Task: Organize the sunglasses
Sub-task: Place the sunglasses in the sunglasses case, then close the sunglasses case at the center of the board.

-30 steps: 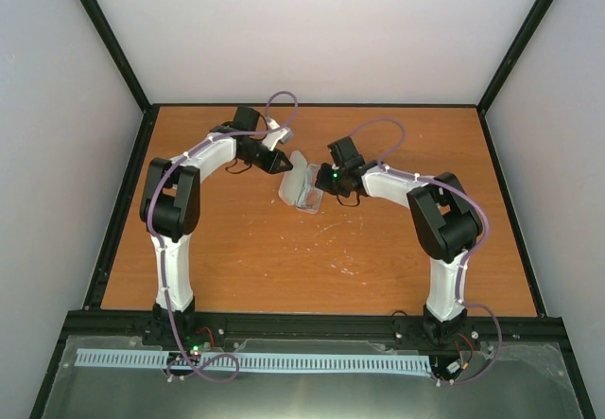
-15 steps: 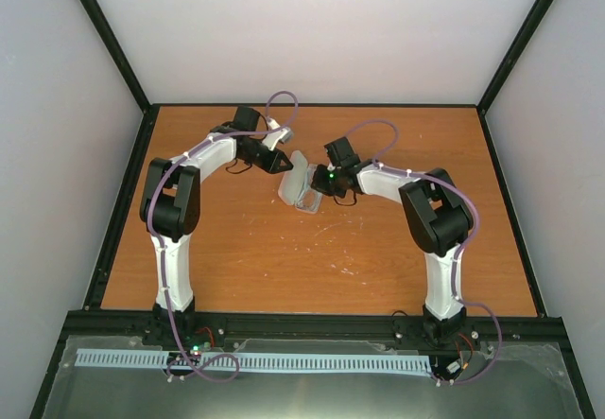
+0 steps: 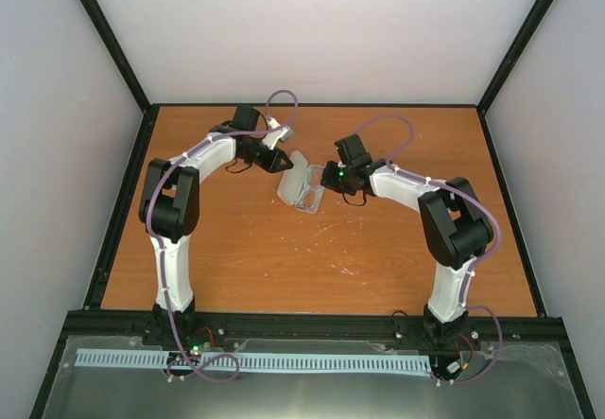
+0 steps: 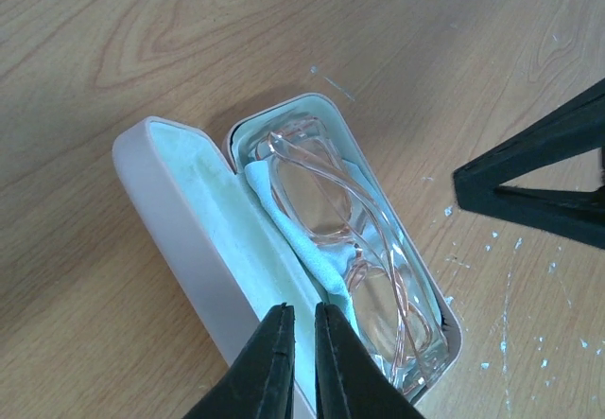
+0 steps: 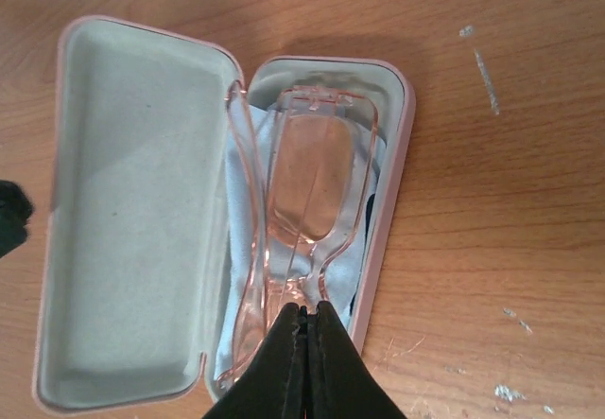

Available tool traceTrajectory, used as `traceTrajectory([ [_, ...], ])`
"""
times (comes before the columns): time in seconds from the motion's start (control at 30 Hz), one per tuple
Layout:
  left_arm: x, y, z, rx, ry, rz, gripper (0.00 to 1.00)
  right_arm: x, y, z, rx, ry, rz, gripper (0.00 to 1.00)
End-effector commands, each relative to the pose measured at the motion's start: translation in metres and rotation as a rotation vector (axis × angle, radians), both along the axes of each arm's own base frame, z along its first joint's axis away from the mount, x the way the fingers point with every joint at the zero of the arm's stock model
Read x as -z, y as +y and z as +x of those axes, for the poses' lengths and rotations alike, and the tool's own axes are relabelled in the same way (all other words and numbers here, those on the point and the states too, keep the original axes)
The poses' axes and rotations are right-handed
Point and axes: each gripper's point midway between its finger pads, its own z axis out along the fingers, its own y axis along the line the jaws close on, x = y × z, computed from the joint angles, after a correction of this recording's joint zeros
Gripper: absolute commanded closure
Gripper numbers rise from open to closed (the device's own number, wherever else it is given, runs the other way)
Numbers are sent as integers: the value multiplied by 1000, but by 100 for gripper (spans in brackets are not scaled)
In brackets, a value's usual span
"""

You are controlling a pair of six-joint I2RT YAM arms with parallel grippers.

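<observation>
The pink case point(image 3: 299, 186) lies open at mid-table, with its grey-lined lid point(image 4: 189, 211) to the left of its tray. Translucent reddish sunglasses point(image 4: 321, 192) lie folded in the tray on a light-blue cloth point(image 4: 312, 260). My left gripper point(image 4: 302, 310) hovers over the lid's lining. Only a thin slit shows between its fingers, with nothing in it. My right gripper point(image 5: 304, 307) is shut, its tips at the bridge of the sunglasses point(image 5: 317, 173), above the cloth point(image 5: 346, 272). From above, the left gripper point(image 3: 284, 163) and right gripper point(image 3: 325, 181) flank the case.
The orange wood table point(image 3: 236, 249) carries white flecks and scratches point(image 3: 326, 239) in front of the case. Black frame rails point(image 3: 123, 201) and pale walls close it in on three sides. The right gripper shows as a black wedge point(image 4: 539, 173) beside the tray.
The right arm's elbow swung out to the right. Its gripper dipped left toward the case, then came back a little. The left arm and the case stayed put.
</observation>
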Motion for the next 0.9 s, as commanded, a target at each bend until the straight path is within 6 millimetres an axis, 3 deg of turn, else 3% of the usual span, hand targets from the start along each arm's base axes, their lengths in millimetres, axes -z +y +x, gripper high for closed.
traceTrajectory([
  [0.0,-25,-4,2,6,-55,-20,90,18,3,3,-13,44,-22,97],
  [0.5,-26,-2,6,-8,-71,0,90,51,10,2,-37,135,-36,97],
  [0.87,-51,27,28,-141,-220,45,90,65,9,-2,-47,166,-54,97],
])
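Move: The sunglasses lie folded in the open case's tray, their middle about 3 cm left of the right hand, roughly level with it fore and aft, and some 6 cm below. The blue cloth bunches under them, about 4 cm left and 7 cm down; the raised lid is some 9 cm left and 2 cm farther out, 5 cm below. From the left hand the sunglasses lie about 8 cm right, 3 cm back and 8 cm below. The right hand, its fingers still almost shut, sinks about 5 cm into the case and drifts a little over 1 cm left, its fingertips coming down close to the sunglasses' frame just inside the tray's right wall, level with the bridge, while the wrist tips some 5–10 degrees further over; it has almost stopped there by the end, and contact can't be made out. The left hand waits behind the lid with its fingers barely open, then late on starts to rise about 2 cm and back off left, away from the case, its fingertips tilting up slightly. ##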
